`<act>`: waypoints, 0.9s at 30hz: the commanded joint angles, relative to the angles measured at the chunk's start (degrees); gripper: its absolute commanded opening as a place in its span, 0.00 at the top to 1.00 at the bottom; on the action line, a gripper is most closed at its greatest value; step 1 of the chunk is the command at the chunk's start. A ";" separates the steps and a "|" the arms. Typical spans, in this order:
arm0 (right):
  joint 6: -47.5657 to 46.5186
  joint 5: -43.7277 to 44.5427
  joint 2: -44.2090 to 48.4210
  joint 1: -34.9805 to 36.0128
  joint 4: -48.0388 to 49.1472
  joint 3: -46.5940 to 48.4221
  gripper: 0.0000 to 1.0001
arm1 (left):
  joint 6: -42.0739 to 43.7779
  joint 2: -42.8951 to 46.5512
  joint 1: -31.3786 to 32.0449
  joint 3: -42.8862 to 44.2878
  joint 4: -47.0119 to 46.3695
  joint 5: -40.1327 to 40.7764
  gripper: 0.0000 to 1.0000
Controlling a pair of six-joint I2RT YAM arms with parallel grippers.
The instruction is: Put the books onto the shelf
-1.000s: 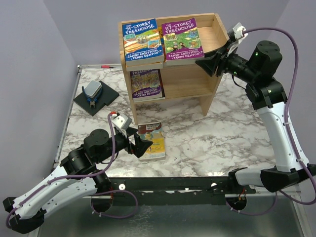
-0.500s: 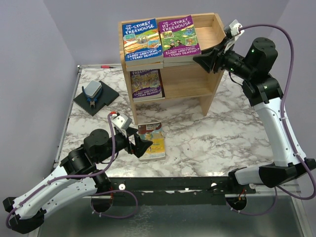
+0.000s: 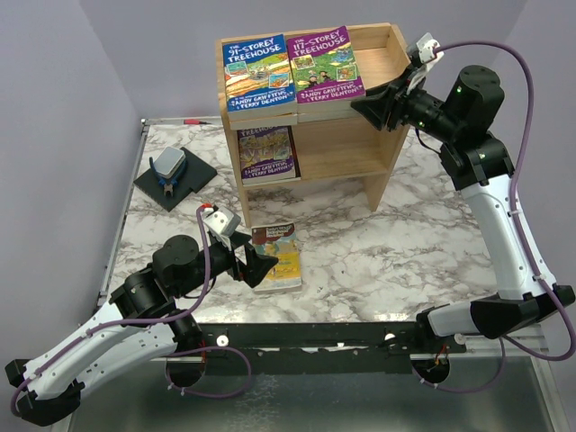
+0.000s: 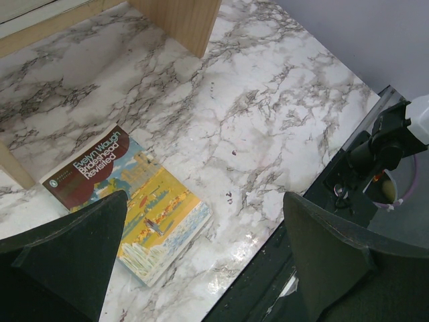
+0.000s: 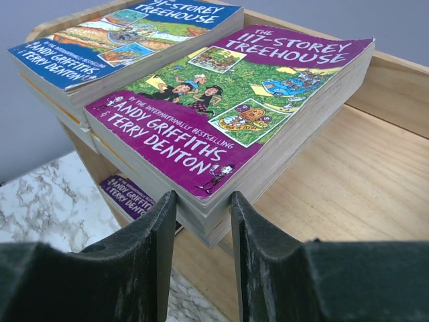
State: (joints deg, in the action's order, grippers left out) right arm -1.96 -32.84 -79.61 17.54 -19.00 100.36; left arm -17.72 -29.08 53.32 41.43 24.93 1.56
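Note:
The wooden shelf (image 3: 382,52) stands at the back of the marble table. On its top lie a blue Treehouse book (image 3: 259,74) and a purple one (image 3: 328,63), each on another book. A third Treehouse book (image 3: 267,155) rests on the lower tier. My right gripper (image 3: 360,101) is at the shelf top. In the right wrist view its fingers (image 5: 203,196) pinch the near corner of the purple book (image 5: 228,100), beside the blue book (image 5: 127,33). My left gripper (image 3: 263,266) stands wide open well above the table, next to a yellow paperback (image 4: 151,215) lying flat.
A black square pad (image 3: 193,178) with a blue-grey tool (image 3: 168,166) sits at the left of the table. The yellow paperback (image 3: 281,259) lies near the table's front edge. The right quarter of the shelf top (image 5: 362,181) is bare wood.
The right gripper moved in toward the shelf and narrowed on the purple book's corner. That book slid back on the shelf top. The left arm stayed still.

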 commanded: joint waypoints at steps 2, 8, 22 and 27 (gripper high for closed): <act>0.63 3.67 -1.42 1.09 1.82 1.25 0.62 | 0.60 0.31 -0.23 -0.70 -1.03 0.18 0.01; 0.89 6.67 0.40 1.09 2.61 0.05 0.55 | 0.49 0.43 -0.23 -0.79 -1.02 0.37 0.01; 4.61 15.97 13.28 1.09 1.93 -10.29 0.32 | -1.14 0.20 -0.23 -0.51 -0.71 2.74 0.01; 7.70 14.47 20.23 1.04 0.01 -18.73 0.22 | -5.01 -1.64 -0.23 0.33 0.30 5.43 0.01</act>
State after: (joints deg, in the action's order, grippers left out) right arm 2.66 -19.33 -63.90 18.33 -17.56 87.05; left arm -19.14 -29.34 53.32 41.43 24.97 3.42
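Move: The right hand's part-open fingers are at the near right corner of the 117-Storey Treehouse book on top of the shelf, whose middle lies about 10 cm ahead, 7 cm to the left and roughly level. The 91-Storey Treehouse book lies beside it, some 20 cm left and 10 cm ahead of the hand; the bare right end of the top shelf is about 11 cm ahead and 4 cm right. From the left hand, the 117-Storey book lies about 31 cm ahead, 11 cm right and 24 cm above. The right hand hardly shifts at first, then its fingers come free of the book corner and it draws away to the right and increasingly back, picking up speed, about 4.5 cm each way at nearly the same height. As it backs off from the shelf front, the wrist swings some 10 degrees clockwise and the fingers spread from about a third to three quarters open. ##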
